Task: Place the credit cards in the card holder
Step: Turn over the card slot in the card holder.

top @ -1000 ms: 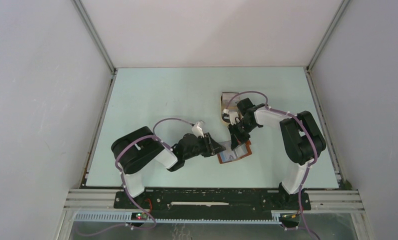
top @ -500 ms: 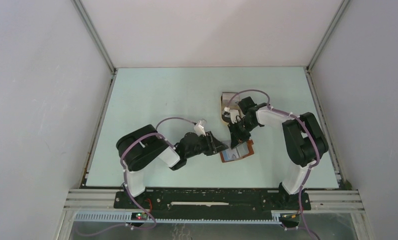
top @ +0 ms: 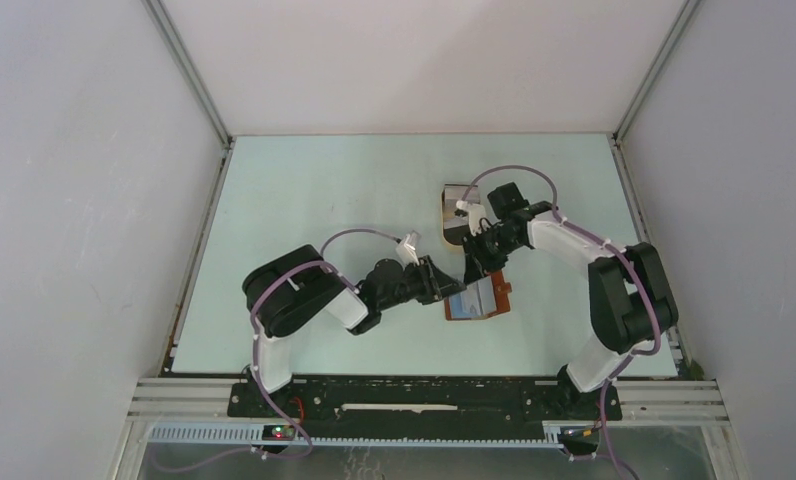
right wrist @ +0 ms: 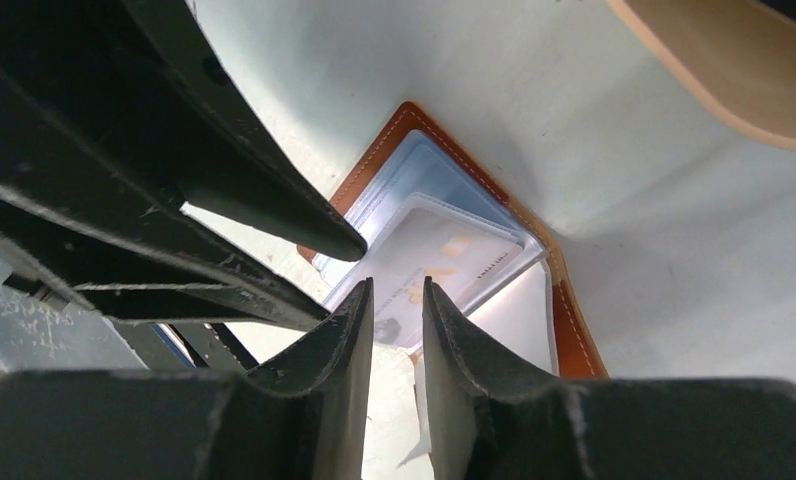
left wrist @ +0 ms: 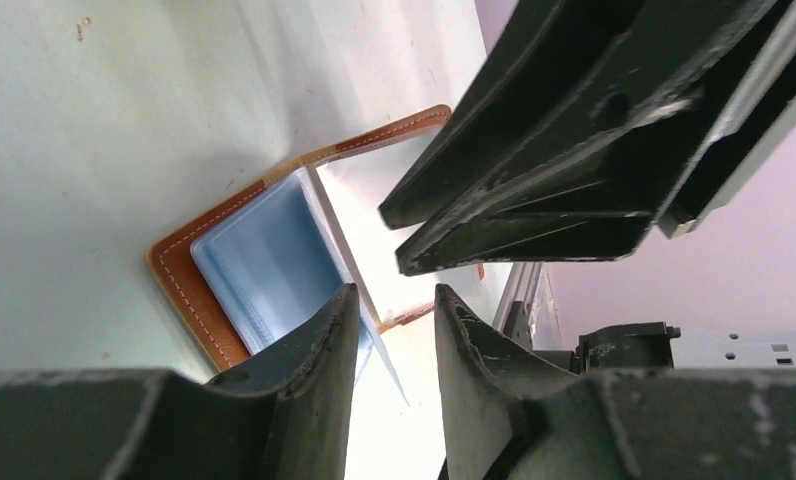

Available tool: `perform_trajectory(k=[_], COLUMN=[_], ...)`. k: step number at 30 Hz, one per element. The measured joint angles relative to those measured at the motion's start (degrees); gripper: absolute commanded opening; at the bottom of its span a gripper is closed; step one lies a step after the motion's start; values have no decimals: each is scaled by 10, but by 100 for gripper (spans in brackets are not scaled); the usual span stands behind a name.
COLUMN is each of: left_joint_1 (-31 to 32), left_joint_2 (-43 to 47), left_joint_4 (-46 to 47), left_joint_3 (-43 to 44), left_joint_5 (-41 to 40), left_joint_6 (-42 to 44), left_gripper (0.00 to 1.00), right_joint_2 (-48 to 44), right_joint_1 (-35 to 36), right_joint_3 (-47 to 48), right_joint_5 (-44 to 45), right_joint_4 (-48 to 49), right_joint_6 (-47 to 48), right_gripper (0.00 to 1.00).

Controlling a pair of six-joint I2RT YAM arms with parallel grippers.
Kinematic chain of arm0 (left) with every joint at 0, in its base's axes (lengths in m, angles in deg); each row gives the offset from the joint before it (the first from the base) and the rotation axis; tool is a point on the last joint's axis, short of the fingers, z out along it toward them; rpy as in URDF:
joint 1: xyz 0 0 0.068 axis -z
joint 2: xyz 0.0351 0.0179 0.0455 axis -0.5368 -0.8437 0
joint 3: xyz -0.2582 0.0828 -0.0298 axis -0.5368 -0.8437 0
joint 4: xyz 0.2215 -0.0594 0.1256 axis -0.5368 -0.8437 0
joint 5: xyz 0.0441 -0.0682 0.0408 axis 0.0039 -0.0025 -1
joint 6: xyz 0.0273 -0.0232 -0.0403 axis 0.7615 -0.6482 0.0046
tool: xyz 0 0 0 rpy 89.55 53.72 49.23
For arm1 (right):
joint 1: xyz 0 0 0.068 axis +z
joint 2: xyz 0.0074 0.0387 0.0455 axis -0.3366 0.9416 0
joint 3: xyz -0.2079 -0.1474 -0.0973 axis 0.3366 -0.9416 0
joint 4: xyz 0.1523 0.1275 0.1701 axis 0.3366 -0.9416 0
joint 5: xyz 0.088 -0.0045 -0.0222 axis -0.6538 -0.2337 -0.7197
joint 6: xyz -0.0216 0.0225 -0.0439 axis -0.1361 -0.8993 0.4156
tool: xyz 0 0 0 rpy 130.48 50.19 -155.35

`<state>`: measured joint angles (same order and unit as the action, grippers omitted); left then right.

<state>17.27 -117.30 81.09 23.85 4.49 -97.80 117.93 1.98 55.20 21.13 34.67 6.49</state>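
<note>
The reddish-brown card holder point(top: 489, 303) lies open on the table, its clear blue sleeves point(left wrist: 259, 255) fanned up. A printed pale card point(right wrist: 444, 272) sits in one sleeve. My left gripper point(top: 454, 291) is at the holder's left edge. Its jaws stand a little apart, with a thin sleeve sheet point(left wrist: 369, 320) rising between them point(left wrist: 394, 300). My right gripper point(top: 475, 268) hangs just above the holder's far edge. Its jaws point(right wrist: 394, 300) have a narrow gap, and a thin white edge point(right wrist: 420, 405) runs along the right finger. Other cards are hidden.
The tan oval tray point(top: 453, 213) stands just behind the right wrist and also shows in the right wrist view point(right wrist: 734, 70). The two grippers' fingers nearly meet over the holder. The pale green table point(top: 324, 200) ends at metal rails on each side.
My left arm has pushed right, up to the holder. My right wrist has drawn back away from the tray. The holder has shifted slightly right.
</note>
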Motion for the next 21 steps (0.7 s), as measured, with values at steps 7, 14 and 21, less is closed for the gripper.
perform_trajectory(k=[7,14,21], left_joint_1=[0,0,7], left_joint_2=[-12,-18,-32], left_joint_4=[0,-12,-38], left_joint_3=[20,55,100], left_joint_5=[7,28,52], left_joint_6=[0,0,0], left_gripper=[38,38,38], right_joint_2=[-32,-33,-28], right_joint_1=[-19,-73,-97], right_joint_3=[0,0,0], right_joint_5=[42,83,106], right_joint_4=[-4,-18,-47], right_joint_6=[26,56,80], right_gripper=[28,28,28])
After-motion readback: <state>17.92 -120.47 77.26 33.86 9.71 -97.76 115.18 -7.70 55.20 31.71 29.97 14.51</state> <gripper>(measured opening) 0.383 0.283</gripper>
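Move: The card slot, a clear leaf hinged along the middle of the open card holder, is half raised. Its middle lies about 3 cm right of the left hand, 2 cm nearer the base and 3 cm below. From the right hand it is some 2 cm right, 4 cm back and 3 cm below. The holder's clasp is about 10 cm right of the left hand and level with it front to back; the card tray stands roughly 17 cm straight ahead of that hand. The raised card slot is taken over from its left side: the left hand, part open, sweeps about 4 cm to the right and 2 cm up, its fingertips at the leaf's free edge. Meanwhile the right hand clears out of the way, going some 8 cm right and about 3 cm forward towards the holder's far right corner, tilting roughly 10 degrees and keeping its small gap. ##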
